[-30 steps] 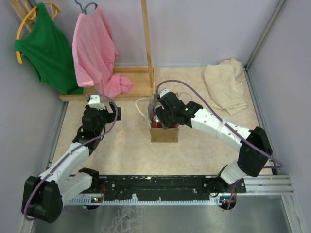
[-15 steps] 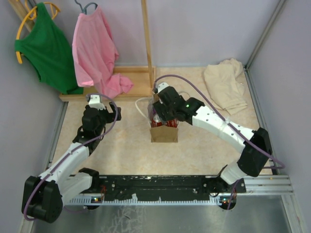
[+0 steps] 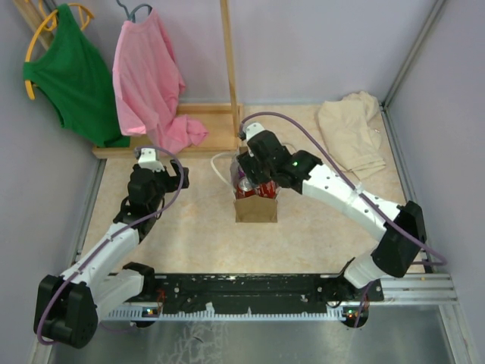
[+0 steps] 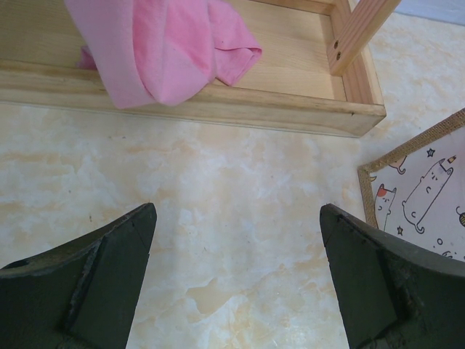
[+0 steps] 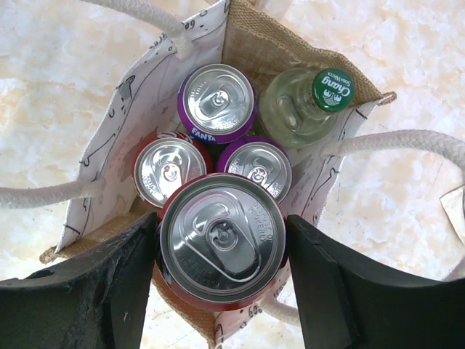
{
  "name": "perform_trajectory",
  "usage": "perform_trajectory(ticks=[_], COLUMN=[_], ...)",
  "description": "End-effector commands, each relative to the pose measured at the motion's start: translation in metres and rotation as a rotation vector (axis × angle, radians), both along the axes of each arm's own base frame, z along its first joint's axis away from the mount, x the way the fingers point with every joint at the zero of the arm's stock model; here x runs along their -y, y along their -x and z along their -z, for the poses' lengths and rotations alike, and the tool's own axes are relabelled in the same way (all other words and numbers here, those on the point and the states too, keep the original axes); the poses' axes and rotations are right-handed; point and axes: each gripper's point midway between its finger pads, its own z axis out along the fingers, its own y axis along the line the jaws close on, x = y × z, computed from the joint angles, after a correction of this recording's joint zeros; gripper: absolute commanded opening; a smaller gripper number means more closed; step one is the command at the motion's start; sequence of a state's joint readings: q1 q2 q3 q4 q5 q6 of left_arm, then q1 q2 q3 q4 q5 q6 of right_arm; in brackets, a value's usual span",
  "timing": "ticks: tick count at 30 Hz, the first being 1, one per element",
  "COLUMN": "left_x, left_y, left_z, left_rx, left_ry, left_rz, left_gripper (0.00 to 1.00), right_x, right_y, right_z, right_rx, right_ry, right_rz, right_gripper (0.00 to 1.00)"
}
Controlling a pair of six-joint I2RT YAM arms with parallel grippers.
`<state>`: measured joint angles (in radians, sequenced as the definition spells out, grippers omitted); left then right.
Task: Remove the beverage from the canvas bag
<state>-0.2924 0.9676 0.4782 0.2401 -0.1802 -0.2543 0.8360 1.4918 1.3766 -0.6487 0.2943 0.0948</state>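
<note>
The canvas bag [image 3: 256, 209] stands mid-table, tan with white rope handles [image 5: 407, 142]. My right gripper [image 5: 221, 243] is shut on a red beverage can [image 5: 218, 218], one finger on each side, holding it upright above the bag's open mouth [image 5: 254, 43]. Below it in the bag stand a purple Fanta can [image 5: 218, 98], a second purple can [image 5: 256, 166], another red can [image 5: 168, 169] and a green-capped bottle [image 5: 298, 109]. In the top view the right gripper [image 3: 254, 180] hovers over the bag. My left gripper [image 4: 236, 225] is open over bare table, left of the bag.
A wooden rack base [image 3: 204, 133] with a pink garment [image 3: 148, 76] draped into it lies behind the left gripper. A green garment [image 3: 72, 72] hangs at back left. A beige cloth [image 3: 350, 133] lies at back right. The bag's corner [image 4: 421, 189] shows in the left wrist view.
The right gripper has risen and shifted slightly toward the back with the red can in its grip. The left arm has not moved.
</note>
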Motion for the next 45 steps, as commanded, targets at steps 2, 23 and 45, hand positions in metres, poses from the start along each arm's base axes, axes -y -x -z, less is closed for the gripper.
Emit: perform_trajectory(ticks=[2,23,45], left_x=[0.004,0.007,0.012], left_y=[-0.005,-0.005,-0.004], left_z=[-0.018,-0.018,-0.021], left_rx=[0.043,0.042,0.048], left_ry=[0.014,0.022,0.037], left_rz=[0.009,0.021,0.046], left_gripper=[1.0,1.0,1.0], right_x=[-0.009,0.012,0.203], right_y=[-0.011,-0.022,-0.089], right_z=[-0.095,-0.147,-0.207], right_rx=[0.226,0.401,0.704], right_ry=[-0.203,-0.221,-0.255], right_rz=[0.003,0.068,0.601], right_gripper=[0.0,0.0,0.0])
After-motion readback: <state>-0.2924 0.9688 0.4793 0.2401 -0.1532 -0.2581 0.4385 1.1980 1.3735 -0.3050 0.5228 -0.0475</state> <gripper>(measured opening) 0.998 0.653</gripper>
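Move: My right hand already grips the red can over the near part of the canvas bag, whose middle lies about 4 cm ahead, 2 cm left and 9 cm below. The cream cloth on the right-hand table is some 23 cm ahead, 31 cm right and 16 cm below. In the bag, the other red can sits level with me and 5 cm left, the green bottle 11 cm ahead and 1 cm right, both roughly 10 cm down. From my left hand the cloth lies about 19 cm ahead, 57 cm right and 12 cm down. With my right hand I draw the red can straight up about 5 cm out of the bag, ease almost to a halt, then sweep it off to the right and up, gaining a little forward, towards the cream cloth side, some 18 cm across. As it swings, I tip the wrist up about 35 degrees, turn it some 30 degrees clockwise and keep my pinch around the can. ##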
